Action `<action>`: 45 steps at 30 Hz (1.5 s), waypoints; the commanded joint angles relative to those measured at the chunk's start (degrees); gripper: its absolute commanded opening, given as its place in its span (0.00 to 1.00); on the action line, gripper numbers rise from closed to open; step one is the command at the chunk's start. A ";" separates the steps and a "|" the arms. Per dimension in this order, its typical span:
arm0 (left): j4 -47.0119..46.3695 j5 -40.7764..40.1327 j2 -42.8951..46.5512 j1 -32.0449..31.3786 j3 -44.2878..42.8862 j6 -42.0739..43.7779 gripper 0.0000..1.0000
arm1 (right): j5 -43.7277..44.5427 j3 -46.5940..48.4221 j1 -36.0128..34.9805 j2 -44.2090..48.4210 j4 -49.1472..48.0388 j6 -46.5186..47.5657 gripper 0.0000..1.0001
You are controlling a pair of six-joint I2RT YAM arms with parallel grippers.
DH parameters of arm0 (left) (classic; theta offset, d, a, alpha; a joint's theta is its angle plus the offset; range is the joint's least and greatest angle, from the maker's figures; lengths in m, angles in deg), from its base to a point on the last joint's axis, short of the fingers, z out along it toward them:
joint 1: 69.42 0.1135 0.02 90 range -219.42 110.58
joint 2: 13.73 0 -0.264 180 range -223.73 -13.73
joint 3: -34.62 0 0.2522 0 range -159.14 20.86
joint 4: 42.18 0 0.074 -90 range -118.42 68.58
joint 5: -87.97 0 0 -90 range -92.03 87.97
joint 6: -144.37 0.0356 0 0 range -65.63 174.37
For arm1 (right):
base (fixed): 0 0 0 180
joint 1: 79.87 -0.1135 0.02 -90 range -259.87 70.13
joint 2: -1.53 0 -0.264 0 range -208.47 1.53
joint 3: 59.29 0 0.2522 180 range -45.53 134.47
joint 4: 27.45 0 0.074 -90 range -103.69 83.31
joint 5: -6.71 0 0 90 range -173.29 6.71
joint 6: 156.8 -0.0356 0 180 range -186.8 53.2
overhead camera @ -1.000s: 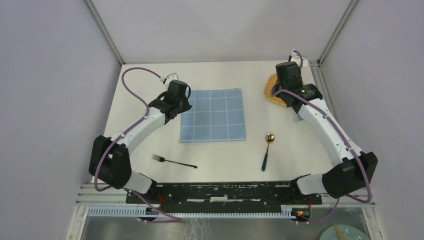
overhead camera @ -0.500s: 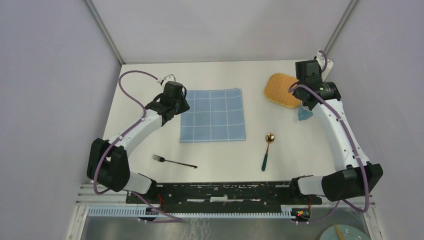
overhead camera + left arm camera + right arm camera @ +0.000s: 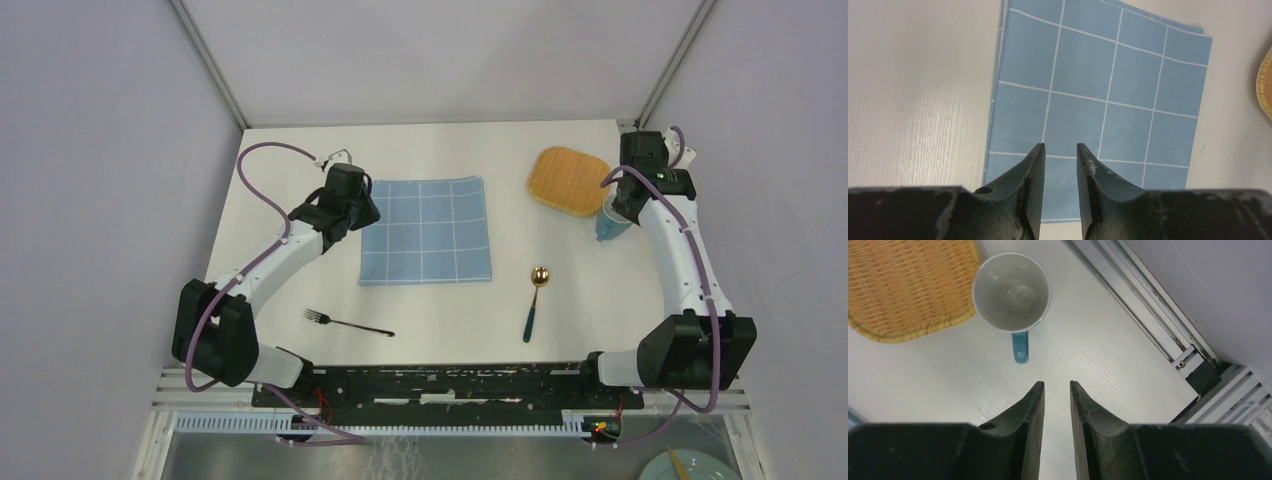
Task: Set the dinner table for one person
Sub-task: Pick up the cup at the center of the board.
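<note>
The white dinner table carries a blue checked cloth, spread flat left of centre. My left gripper hovers over the cloth's left part, open by a narrow gap with nothing in it. A round wicker mat lies at the back right, and a blue mug stands upright just beside it. My right gripper hangs open and empty above bare table, short of the mug, whose handle points toward the jaws. A gold spoon and a dark fork lie near the front.
The aluminium frame rail runs close along the table's right edge beside the right gripper. Grey walls enclose the back and both sides. The wicker mat's edge shows at the far right of the left wrist view. A pale plate sits below the table's front right.
The right arm has swung rightward from above the wicker mat to the table's right edge by the mug, its jaws narrowing a little. The left gripper opened slightly and stayed over the cloth.
</note>
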 commanded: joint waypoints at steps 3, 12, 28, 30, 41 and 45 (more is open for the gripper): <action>-2.15 1.47 1.91 0.25 0.18 2.21 0.36 | -3.10 -2.79 5.26 -0.43 -1.41 -0.75 0.31; -2.59 2.13 1.47 0.29 0.36 2.04 0.36 | -6.66 -3.95 7.56 -4.75 -6.35 -0.27 0.33; -2.75 1.71 0.55 0.33 0.40 1.95 0.36 | -4.43 -4.48 9.65 -8.19 -10.98 -1.60 0.38; -2.76 1.61 0.55 0.26 0.36 1.95 0.36 | -4.51 -5.49 10.04 -7.65 -12.00 -2.22 0.45; -2.71 1.66 -0.17 0.38 -0.26 2.36 0.37 | -5.60 -7.89 12.82 -7.72 -15.30 -3.51 0.54; -2.63 1.48 -0.24 0.32 -0.34 2.47 0.37 | -6.46 -7.79 12.98 -8.43 -16.24 -3.56 0.54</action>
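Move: The cup stands about 7 cm ahead of the right hand, 3 cm to its right and some 16 cm below. The woven board lies about 16 cm ahead and 5 cm to the left of that hand, and the spoon roughly 12 cm back and 16 cm left, both on the table some 20 cm down. From the idle left hand the cup is about 54 cm right, 2 cm ahead and 10 cm lower. Right hand sinks about 7 cm towards the cup, shifting some 6 cm right, fingers opening wider, still untouching. ##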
